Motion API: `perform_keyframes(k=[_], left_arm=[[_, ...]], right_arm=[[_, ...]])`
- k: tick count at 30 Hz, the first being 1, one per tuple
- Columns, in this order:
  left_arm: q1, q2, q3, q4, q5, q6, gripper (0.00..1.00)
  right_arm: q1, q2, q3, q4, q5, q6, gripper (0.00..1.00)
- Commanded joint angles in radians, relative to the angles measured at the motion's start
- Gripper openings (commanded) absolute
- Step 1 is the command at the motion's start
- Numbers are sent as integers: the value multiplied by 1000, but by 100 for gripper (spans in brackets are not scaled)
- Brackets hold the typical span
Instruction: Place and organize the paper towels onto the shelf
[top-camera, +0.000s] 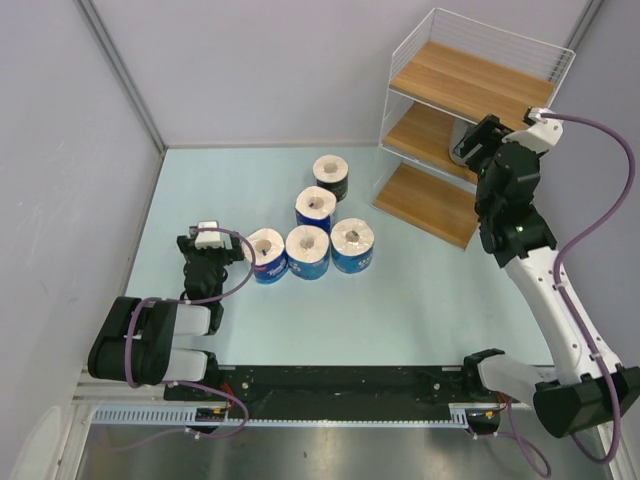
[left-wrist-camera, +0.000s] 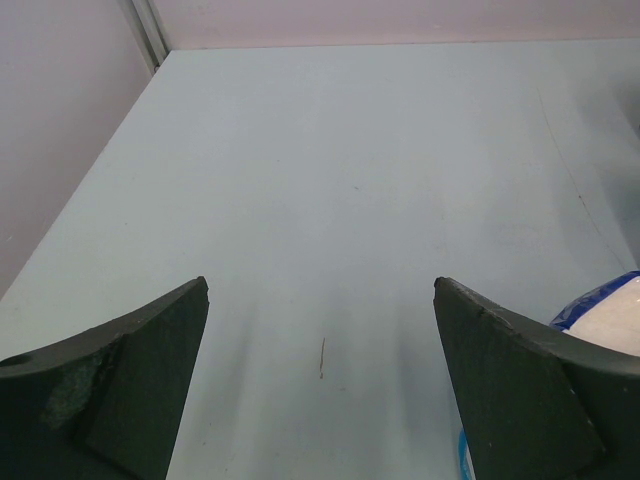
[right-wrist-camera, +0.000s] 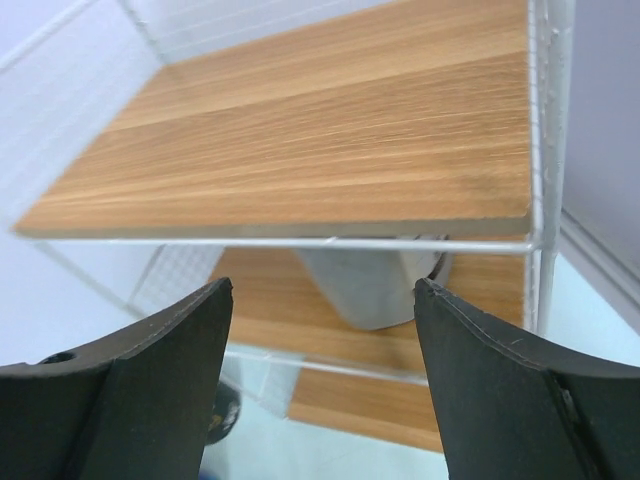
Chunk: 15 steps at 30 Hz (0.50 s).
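Observation:
The shelf (top-camera: 470, 75) stands at the far right, with three wooden boards in a white wire frame. A grey roll (top-camera: 461, 149) stands on its middle board and also shows in the right wrist view (right-wrist-camera: 365, 285). My right gripper (top-camera: 474, 140) is open and empty just in front of that roll (right-wrist-camera: 325, 300). Four blue rolls (top-camera: 308, 250) and a black roll (top-camera: 331, 177) stand on the table. My left gripper (top-camera: 212, 250) is open and empty (left-wrist-camera: 322, 300), above the table just left of the leftmost blue roll (top-camera: 267, 254), whose edge shows in the left wrist view (left-wrist-camera: 612, 315).
Grey walls close in the light blue table (top-camera: 400, 310) on the left, back and right. The shelf's top board (right-wrist-camera: 330, 130) and its wire rim lie just above my right fingers. The bottom board (top-camera: 430, 205) reaches toward the blue rolls.

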Motion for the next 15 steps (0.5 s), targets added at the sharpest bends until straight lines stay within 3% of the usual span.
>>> perform_keyframes(k=[1,6,10,15], left_arm=[[3,-17,14,25,32,-18,100],[3,-15,14,24,32,-17,100],[3,-17,14,24,32,-17,100],[3,-15,14,25,32,-17,100]], right_arm=[[36,-79,1,-24,-45,9,78],[143,-66,-28,-119,-200,35,79],[215,39,-66,-169,-298,66,80],[274,281,-88,-192,-444,81,81]])
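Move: The nearest blue paper towel roll stands about 27 cm to the right hand's left, some 3 cm back and 35 cm below. A second blue roll is level with it, 10 cm farther left; a dark-blue-sided roll is 9 cm farther out and 9 cm left of it. The grey roll on the middle shelf lies about 8 cm ahead of the right hand, 3 cm right and 6 cm below. From the left hand, the nearest blue roll is some 33 cm right, level ahead and 5 cm below. The grey roll is left on the middle shelf as the empty right hand, fingers still wide open, first eases back and up a couple of centimetres from the shelf front. It then swings about 15 cm left and drops faster and faster towards the blue rolls, ending 10 cm lower; the wrist turns some 30 degrees counter-clockwise and tips its fingers downward. ##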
